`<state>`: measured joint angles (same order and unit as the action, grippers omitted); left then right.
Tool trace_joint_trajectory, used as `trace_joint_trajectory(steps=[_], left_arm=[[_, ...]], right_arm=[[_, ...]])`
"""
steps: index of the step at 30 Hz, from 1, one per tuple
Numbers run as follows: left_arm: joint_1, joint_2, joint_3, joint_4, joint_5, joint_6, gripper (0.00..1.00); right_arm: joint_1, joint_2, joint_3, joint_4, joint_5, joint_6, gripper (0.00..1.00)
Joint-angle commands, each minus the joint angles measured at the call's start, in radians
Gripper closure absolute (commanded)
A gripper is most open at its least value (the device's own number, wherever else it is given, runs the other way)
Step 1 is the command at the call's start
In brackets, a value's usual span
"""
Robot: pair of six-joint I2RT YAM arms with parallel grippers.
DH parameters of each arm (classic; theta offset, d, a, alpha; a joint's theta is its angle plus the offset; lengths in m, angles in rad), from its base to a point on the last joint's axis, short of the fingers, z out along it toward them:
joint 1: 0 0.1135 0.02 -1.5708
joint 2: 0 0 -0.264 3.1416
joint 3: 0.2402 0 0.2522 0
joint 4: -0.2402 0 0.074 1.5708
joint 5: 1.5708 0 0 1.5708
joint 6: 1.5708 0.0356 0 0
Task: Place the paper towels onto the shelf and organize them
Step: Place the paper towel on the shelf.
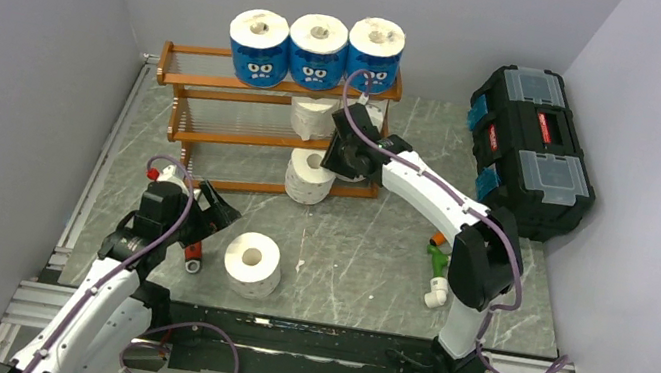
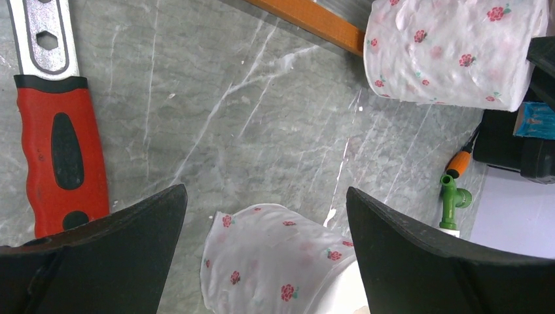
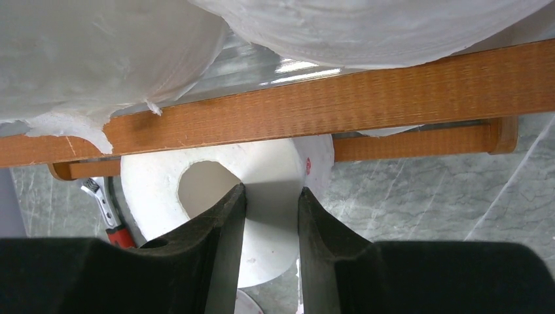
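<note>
The orange-brown shelf [image 1: 214,132] stands at the back with three blue-wrapped paper towels [image 1: 316,52] on its top tier and a white roll [image 1: 311,117] on the middle tier. My right gripper [image 3: 272,191] is shut on the wall of another white roll [image 3: 275,163], one finger inside its core, just below the middle rail [image 3: 327,111]. That roll [image 1: 310,175] sits at the bottom tier's right front. My left gripper [image 2: 265,193] is open beside a rose-printed roll [image 2: 275,261], the one lying on the table [image 1: 253,263]. The jaws do not touch it.
A black toolbox [image 1: 530,149] stands at the back right. A red-handled wrench [image 2: 62,150] lies left of the loose roll. Green and white pipe fittings [image 1: 437,270] lie by the right arm's base. Grey walls close in both sides.
</note>
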<state>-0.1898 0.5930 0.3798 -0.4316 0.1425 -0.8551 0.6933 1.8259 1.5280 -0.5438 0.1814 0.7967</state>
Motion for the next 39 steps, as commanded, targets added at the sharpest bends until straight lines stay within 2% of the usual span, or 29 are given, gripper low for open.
trace_joint_trajectory(steps=[1, 6, 16, 22, 39], left_arm=[[-0.003, 0.007, 0.009, 0.024, 0.011, 0.005, 0.02], [-0.003, 0.018, 0.004, 0.035, 0.022, 0.004, 0.02], [-0.003, 0.017, -0.001, 0.041, 0.029, 0.0, 0.02], [-0.003, 0.011, -0.004, 0.038, 0.033, -0.003, 0.02], [-0.003, 0.005, -0.004, 0.04, 0.041, -0.004, 0.02]], right_arm=[[-0.008, 0.002, 0.042, 0.03, 0.0, 0.013, 0.75], [-0.008, -0.018, 0.016, 0.03, -0.006, 0.016, 0.7], [-0.007, -0.071, -0.052, 0.035, -0.009, 0.029, 0.49], [-0.005, -0.089, -0.073, 0.033, -0.006, 0.046, 0.41], [0.0, -0.216, -0.158, 0.032, -0.033, 0.065, 0.32]])
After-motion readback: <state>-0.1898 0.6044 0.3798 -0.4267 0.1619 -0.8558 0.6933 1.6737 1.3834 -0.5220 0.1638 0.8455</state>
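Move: The white roll is already held by its right wall between the right hand's fingers, on the shelf's bottom tier. Its middle lies about 4 cm to the left of the hand, 1 cm ahead and 3 cm lower. Another white roll on that tier stands some 7 cm to the right and 3 cm ahead; the left middle-tier roll is roughly 5 cm left, 6 cm ahead and 10 cm above. From the idle left hand, the held roll is about 15 cm ahead and 17 cm to the right, about level. Back towards the robot and somewhat to its right, the right hand draws off the white roll after a brief hold, about 3 cm in all. Its fingers open first, from around a third to two thirds, letting go of the roll's wall; the hand dips a touch as it starts back, then climbs to end some 1.5 cm higher, fingers clear and still slanting down and forward. ##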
